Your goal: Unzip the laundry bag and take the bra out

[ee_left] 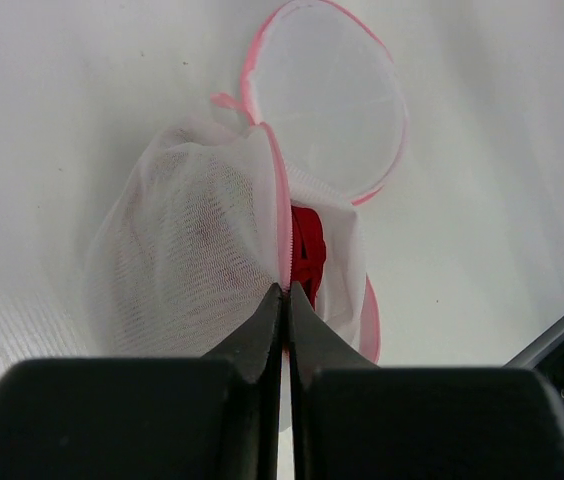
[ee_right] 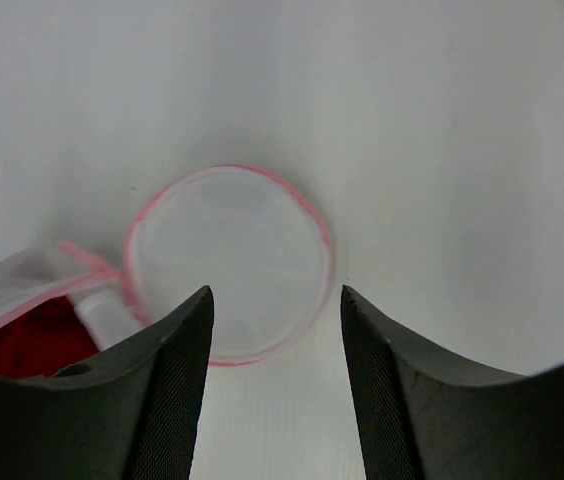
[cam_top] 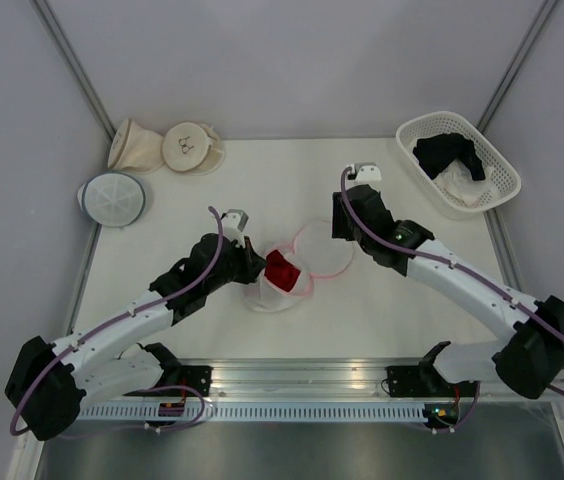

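Observation:
The laundry bag (cam_top: 267,293) lies at the table's middle, unzipped, its white mesh body (ee_left: 187,260) slumped. Its round pink-rimmed lid (cam_top: 324,248) lies flat to the right, still joined at one side. The red bra (cam_top: 282,270) shows inside the opening (ee_left: 307,245). My left gripper (ee_left: 285,288) is shut on the bag's pink zipper rim at the opening's left edge. My right gripper (ee_right: 276,292) hangs open above the lid (ee_right: 227,260), nothing between its fingers. In the right wrist view a patch of the bra (ee_right: 32,335) shows at the lower left.
A white basket (cam_top: 502,185) at the back right holds a black garment (cam_top: 450,152) and a white cloth. Two beige round pouches (cam_top: 167,145) and a grey-blue-rimmed mesh pouch (cam_top: 112,198) sit at the back left. A metal rail (cam_top: 292,385) runs along the near edge.

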{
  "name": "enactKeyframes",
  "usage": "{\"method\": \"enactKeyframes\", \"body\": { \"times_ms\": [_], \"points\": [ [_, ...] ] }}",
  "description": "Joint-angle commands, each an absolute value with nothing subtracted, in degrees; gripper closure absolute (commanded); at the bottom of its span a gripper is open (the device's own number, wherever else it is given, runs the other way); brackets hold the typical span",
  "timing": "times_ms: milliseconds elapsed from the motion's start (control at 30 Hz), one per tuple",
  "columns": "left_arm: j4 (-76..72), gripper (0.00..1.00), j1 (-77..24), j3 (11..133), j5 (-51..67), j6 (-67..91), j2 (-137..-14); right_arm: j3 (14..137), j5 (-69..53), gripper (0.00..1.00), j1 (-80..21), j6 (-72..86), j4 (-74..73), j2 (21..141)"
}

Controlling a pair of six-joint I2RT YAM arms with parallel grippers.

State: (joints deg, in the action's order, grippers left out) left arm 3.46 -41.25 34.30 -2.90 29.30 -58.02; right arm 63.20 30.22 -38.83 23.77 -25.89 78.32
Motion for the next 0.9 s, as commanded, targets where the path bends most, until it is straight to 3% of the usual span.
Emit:
{"method": "enactKeyframes", "body": {
  "times_ms": [0,433,867],
  "points": [
    [3.87,0.98,-41.48,34.19,-2.02,29.97,-57.39,61.09,13.22,0.4,-40.78,22.5,-18.47,72.25],
    [3.34,0.98,-41.48,33.4,-0.53,32.87,-58.62,50.72,0.18,0.41,-50.0,31.9,-2.74,80.33],
    [3.25,0.98,-41.48,31.91,-0.35,33.84,-55.55,50.0,2.01,0.46,-53.87,36.83,3.08,89.72]
  ]
}}
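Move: The bra, red in the bag's open mouth, lies about 18 cm to the right hand's left, some 6 cm back and 13 cm below it. The round pink-edged flap is about 7 cm left, 1 cm ahead and 17 cm below. The bag rim in the left fingers is about 22 cm left, 10 cm back and 4 cm lower. From the left hand, the bra lies about 5 cm right, 3 cm ahead and 8 cm down. Leftward and back, the right hand sweeps about 17 cm left and 10 cm towards its base, rising a little first and then sinking well below its start, to the bra in the bag's mouth. Its fingers stay open while the wrist turns some 30 degrees counter-clockwise, tips farther down and rolls left side up. The left fingers keep pinching the rim, easing down a centimetre. ##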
